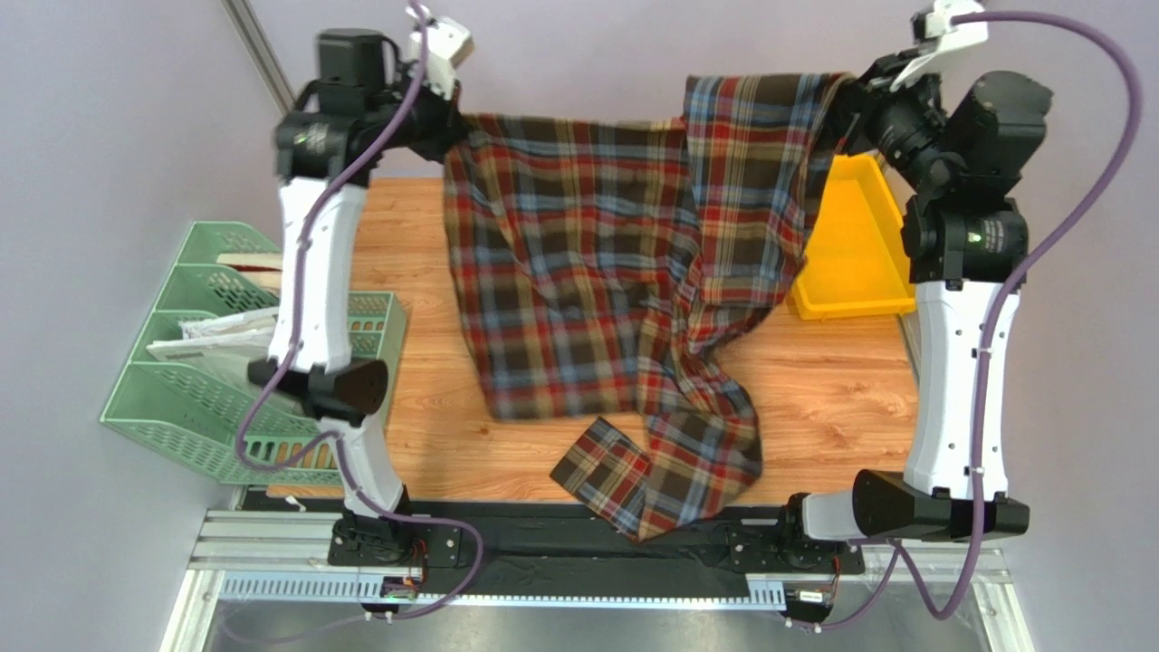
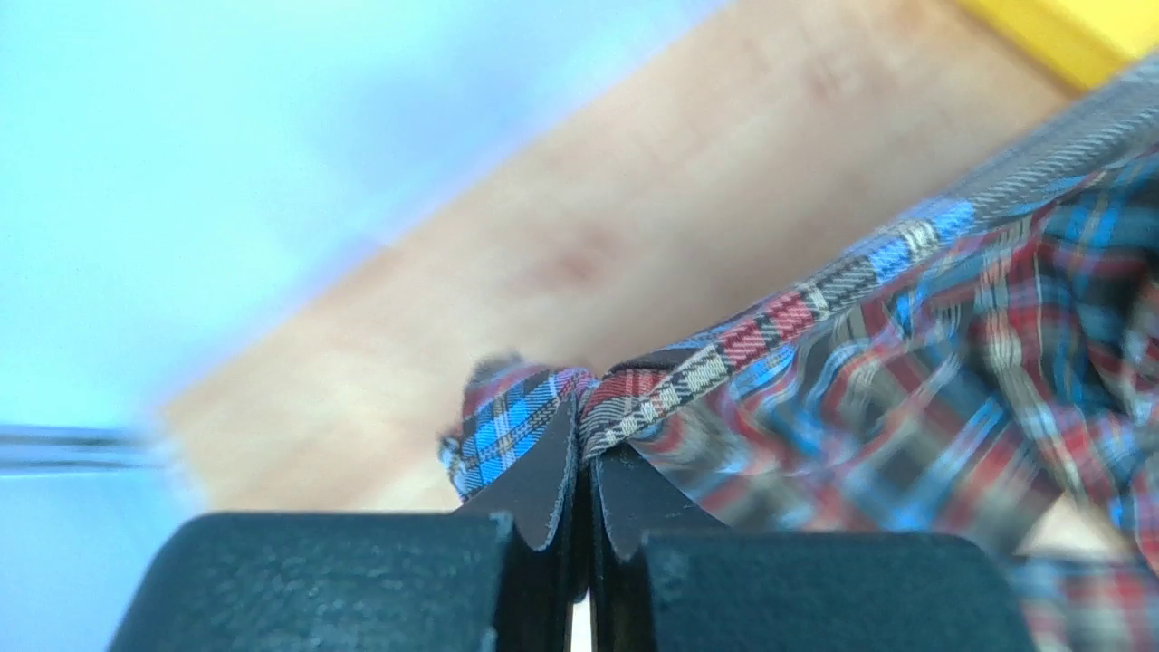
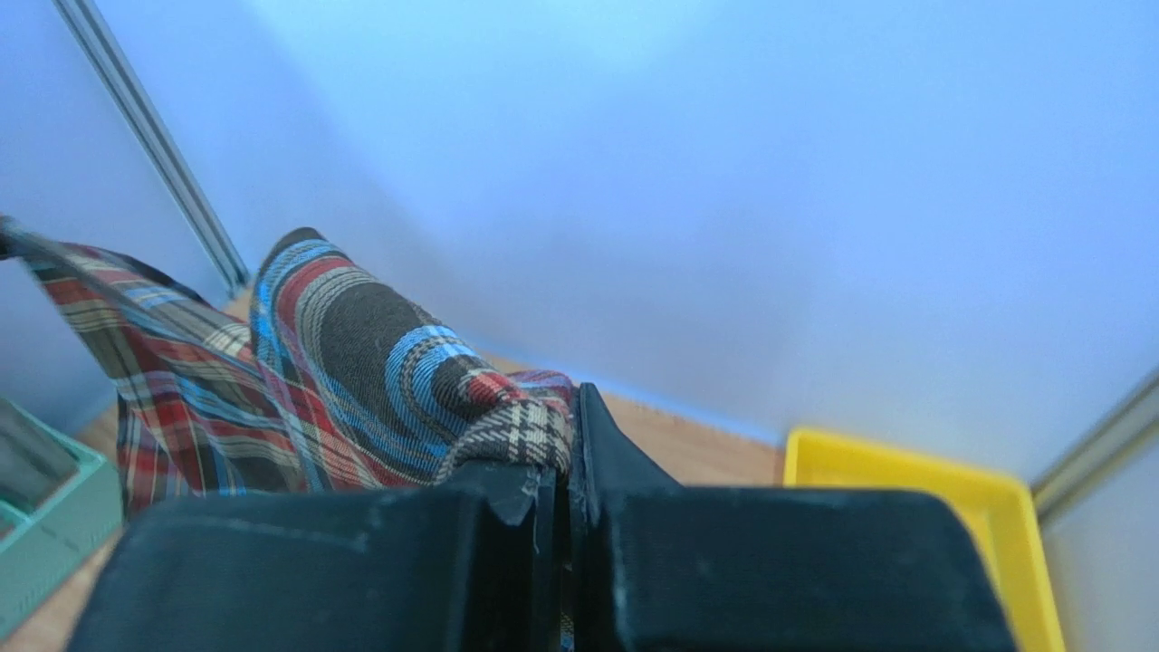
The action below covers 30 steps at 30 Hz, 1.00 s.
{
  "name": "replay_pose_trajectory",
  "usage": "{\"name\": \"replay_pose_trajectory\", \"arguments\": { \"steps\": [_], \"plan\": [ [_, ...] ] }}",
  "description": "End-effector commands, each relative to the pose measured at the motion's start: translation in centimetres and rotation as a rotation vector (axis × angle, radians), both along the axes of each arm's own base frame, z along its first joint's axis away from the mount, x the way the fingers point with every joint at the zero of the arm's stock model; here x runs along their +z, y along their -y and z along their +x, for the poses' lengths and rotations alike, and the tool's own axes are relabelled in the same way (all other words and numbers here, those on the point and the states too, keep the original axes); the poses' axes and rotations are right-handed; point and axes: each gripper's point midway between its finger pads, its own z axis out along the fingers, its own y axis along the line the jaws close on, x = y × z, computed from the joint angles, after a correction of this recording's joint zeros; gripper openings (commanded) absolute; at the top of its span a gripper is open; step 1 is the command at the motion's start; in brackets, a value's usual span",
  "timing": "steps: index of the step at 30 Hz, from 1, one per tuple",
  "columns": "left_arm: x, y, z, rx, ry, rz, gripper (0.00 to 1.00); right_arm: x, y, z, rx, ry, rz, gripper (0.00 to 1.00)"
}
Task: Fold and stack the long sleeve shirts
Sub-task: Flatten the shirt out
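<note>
One long sleeve shirt [image 1: 599, 258] in brown, red, blue and cream plaid hangs stretched between both arms over the far half of the wooden table [image 1: 830, 394]. My left gripper [image 1: 456, 129] is shut on its far left edge; in the left wrist view the plaid hem [image 2: 762, 333] is pinched between the jaws of the gripper [image 2: 588, 408]. My right gripper [image 1: 850, 98] is shut on the far right edge, cloth [image 3: 395, 374] bunched at the gripper's tips [image 3: 569, 435]. The lower body and a sleeve [image 1: 680, 462] trail down to the table's near edge.
A yellow bin [image 1: 857, 251] sits at the back right of the table, right under the right arm. A green mesh tray rack [image 1: 204, 353] with papers stands off the table's left side. A wall is close behind both grippers.
</note>
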Motion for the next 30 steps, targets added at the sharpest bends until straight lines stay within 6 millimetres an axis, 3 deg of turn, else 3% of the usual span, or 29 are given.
{"name": "replay_pose_trajectory", "arguments": {
  "steps": [1, 2, 3, 4, 5, 6, 7, 8, 10, 11, 14, 16, 17, 18, 19, 21, 22, 24, 25, 26, 27, 28, 30],
  "plan": [
    [9.1, -5.4, -8.8, 0.136, 0.246, 0.155, 0.00, 9.2, -0.9, -6.3, 0.024, 0.228, 0.042, 0.00],
    [10.5, -6.3, -12.1, 0.154, 0.302, 0.154, 0.00, 9.5, -0.9, -7.3, 0.020, 0.238, 0.040, 0.00],
    [13.0, -6.6, -13.1, 0.164, 0.417, 0.130, 0.00, 10.8, -0.7, -10.2, -0.004, 0.295, 0.034, 0.00],
    [14.1, -7.0, -14.8, 0.171, 0.476, 0.123, 0.00, 10.5, -0.4, -11.1, -0.028, 0.308, 0.023, 0.00],
    [15.1, -7.9, -18.5, 0.184, 0.550, 0.113, 0.00, 11.1, -0.1, -12.8, -0.049, 0.346, 0.014, 0.00],
    [16.7, -8.2, -20.2, 0.191, 0.626, 0.098, 0.00, 12.6, 0.3, -16.9, -0.094, 0.434, 0.005, 0.00],
    [17.2, -8.6, -21.9, 0.193, 0.663, 0.093, 0.00, 12.8, 0.7, -18.6, -0.124, 0.477, -0.017, 0.00],
    [18.0, -9.2, -25.1, 0.200, 0.723, 0.082, 0.00, 14.1, 1.3, -22.6, -0.177, 0.563, -0.033, 0.00],
    [18.8, -10.0, -27.9, 0.220, 0.781, 0.069, 0.00, 15.1, 2.3, -26.2, -0.256, 0.642, -0.060, 0.00],
    [19.9, -10.7, -30.2, 0.240, 0.840, 0.054, 0.00, 16.4, 3.0, -29.8, -0.314, 0.719, -0.055, 0.00],
    [22.0, -11.6, -32.7, 0.282, 0.913, 0.014, 0.00, 19.0, 3.5, -34.9, -0.375, 0.857, -0.065, 0.00],
    [23.0, -11.8, -32.7, 0.297, 0.925, 0.008, 0.00, 20.1, 3.2, -35.9, -0.368, 0.896, -0.074, 0.00],
    [23.8, -11.8, -31.7, 0.305, 0.922, 0.007, 0.00, 20.5, 2.9, -34.3, -0.346, 0.882, -0.099, 0.00],
    [24.0, -11.7, -30.9, 0.312, 0.913, 0.003, 0.00, 21.0, 2.7, -34.0, -0.338, 0.890, -0.111, 0.00],
    [24.0, -11.5, -29.1, 0.317, 0.889, 0.013, 0.00, 21.1, 2.6, -32.9, -0.328, 0.880, -0.118, 0.00],
    [23.7, -11.1, -26.8, 0.313, 0.866, 0.029, 0.00, 20.4, 2.2, -27.8, -0.285, 0.816, -0.162, 0.00],
    [22.1, -10.6, -24.0, 0.310, 0.807, 0.055, 0.00, 19.6, 2.1, -25.1, -0.262, 0.773, -0.179, 0.00],
    [20.8, -10.2, -21.1, 0.303, 0.778, 0.085, 0.00, 16.4, 2.0, -17.9, -0.214, 0.644, -0.211, 0.00],
    [17.8, -9.4, -18.0, 0.282, 0.698, 0.118, 0.00, 15.0, 2.0, -15.4, -0.195, 0.596, -0.215, 0.00],
    [16.8, -9.0, -16.5, 0.271, 0.680, 0.126, 0.00, 13.7, 1.8, -13.4, -0.171, 0.556, -0.215, 0.00],
    [15.3, -8.7, -15.0, 0.262, 0.647, 0.140, 0.00, 11.2, 1.8, -9.5, -0.145, 0.479, -0.219, 0.00],
    [11.2, -7.9, -12.3, 0.226, 0.553, 0.176, 0.00, 8.5, 1.6, -6.8, -0.121, 0.405, -0.217, 0.00],
    [8.0, -7.2, -9.4, 0.205, 0.518, 0.201, 0.00, 4.1, 0.8, -1.8, -0.068, 0.302, -0.215, 0.00]
  ]
}}
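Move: Both hands already pinch the shirt's upper edge, some 40 cm apart. Its hanging middle lies about 20 cm right of the left hand, 10 back and 20 below; from the right hand it is roughly 21 cm left, 4 back and 31 below. The yellow bin sits some 16 cm ahead and 16 right of the right hand, 47 down. The green basket is about 32 cm left of the left hand, 15 back and 33 down. Keeping the shirt pinched in shut fingers, both hands fling it fast back towards the bases, about 40 cm, while rising some 20-25 cm and tipping the fingertips up about 60 degrees. The left also draws some 10 cm left, away from the right. Both then whip forward again 20-27 cm, starting to sink, with the fingertips tipping back down. ##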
